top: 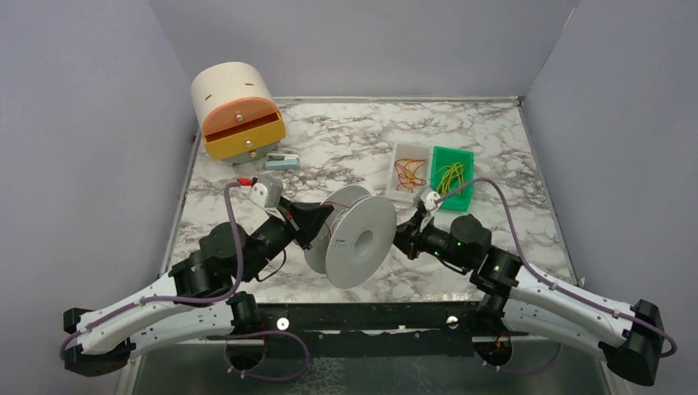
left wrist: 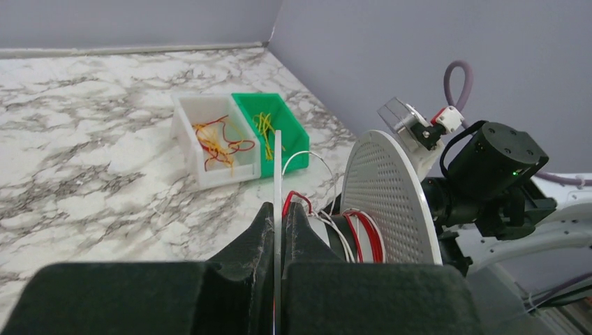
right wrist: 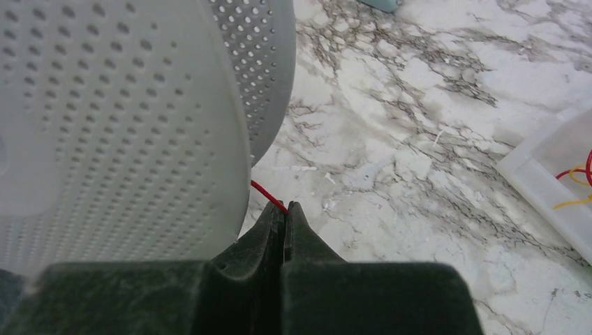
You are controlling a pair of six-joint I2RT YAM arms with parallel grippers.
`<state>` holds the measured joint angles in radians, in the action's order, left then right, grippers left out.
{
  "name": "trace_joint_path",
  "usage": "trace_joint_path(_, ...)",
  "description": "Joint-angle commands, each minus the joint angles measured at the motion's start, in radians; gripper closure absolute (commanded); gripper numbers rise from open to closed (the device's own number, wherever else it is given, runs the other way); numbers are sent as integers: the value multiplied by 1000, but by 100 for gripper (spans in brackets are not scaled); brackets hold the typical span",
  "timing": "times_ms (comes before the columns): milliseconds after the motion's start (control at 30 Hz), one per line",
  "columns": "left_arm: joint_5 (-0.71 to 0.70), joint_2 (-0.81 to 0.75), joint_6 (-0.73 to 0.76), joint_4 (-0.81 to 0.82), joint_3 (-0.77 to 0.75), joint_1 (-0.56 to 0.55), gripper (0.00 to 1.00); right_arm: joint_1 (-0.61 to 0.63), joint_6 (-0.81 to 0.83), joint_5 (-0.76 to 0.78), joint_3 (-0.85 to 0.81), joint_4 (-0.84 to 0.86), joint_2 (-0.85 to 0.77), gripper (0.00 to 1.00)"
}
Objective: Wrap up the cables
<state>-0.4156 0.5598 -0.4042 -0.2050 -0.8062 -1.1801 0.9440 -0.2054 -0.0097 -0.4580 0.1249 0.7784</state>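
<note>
A pale grey spool [top: 355, 236] is held on edge in the air above mid-table. My left gripper [top: 321, 224] is shut on the thin rim of its near flange [left wrist: 278, 160], seen edge-on in the left wrist view between my jaws [left wrist: 279, 208]. Red cable turns [left wrist: 364, 236] and some white wire lie wound on the hub beside the perforated far flange [left wrist: 391, 202]. My right gripper [top: 405, 237] is on the spool's other side. In the right wrist view it [right wrist: 285, 207] is shut on a thin red cable [right wrist: 265, 192] that runs behind the flange [right wrist: 126, 118].
A white tray [top: 397, 156] with loose red-orange wires [left wrist: 213, 143] and a green bin [top: 471, 169] with yellow-green wires stand at the back right. A cream box with orange drawers [top: 239, 111] and a small pale blue item [top: 281, 160] are at the back left. Grey walls enclose the table.
</note>
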Motion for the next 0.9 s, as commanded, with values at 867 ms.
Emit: trace_joint_path(867, 126, 92, 20, 604, 49, -4, 100, -7, -571, -655, -28, 497, -56, 99)
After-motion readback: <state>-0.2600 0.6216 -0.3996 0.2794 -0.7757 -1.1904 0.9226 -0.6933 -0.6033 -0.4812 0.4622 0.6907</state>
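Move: My left hand already pinches the spool's left flange; the spool's middle sits about 5 cm to that hand's right, 1 cm back and some 7 cm lower. From my right hand, holding the red cable end, the spool's middle is roughly 10 cm left, 5 cm back and 8 cm up. The white tray lies about 30 cm ahead of that hand and 7 cm right, the green tray 28 cm ahead and 19 cm right, both some 16 cm down. I draw the red cable back and up with my right hand, about 11 cm each way, easing left late and turning counter-clockwise towards pointing left, so that its tips come in between the flanges below the hub. My left hand keeps its pinch, lifts the spool some 9 cm and tilts its fingertips upward, drifting slightly right and back. Both grippers stay shut. ##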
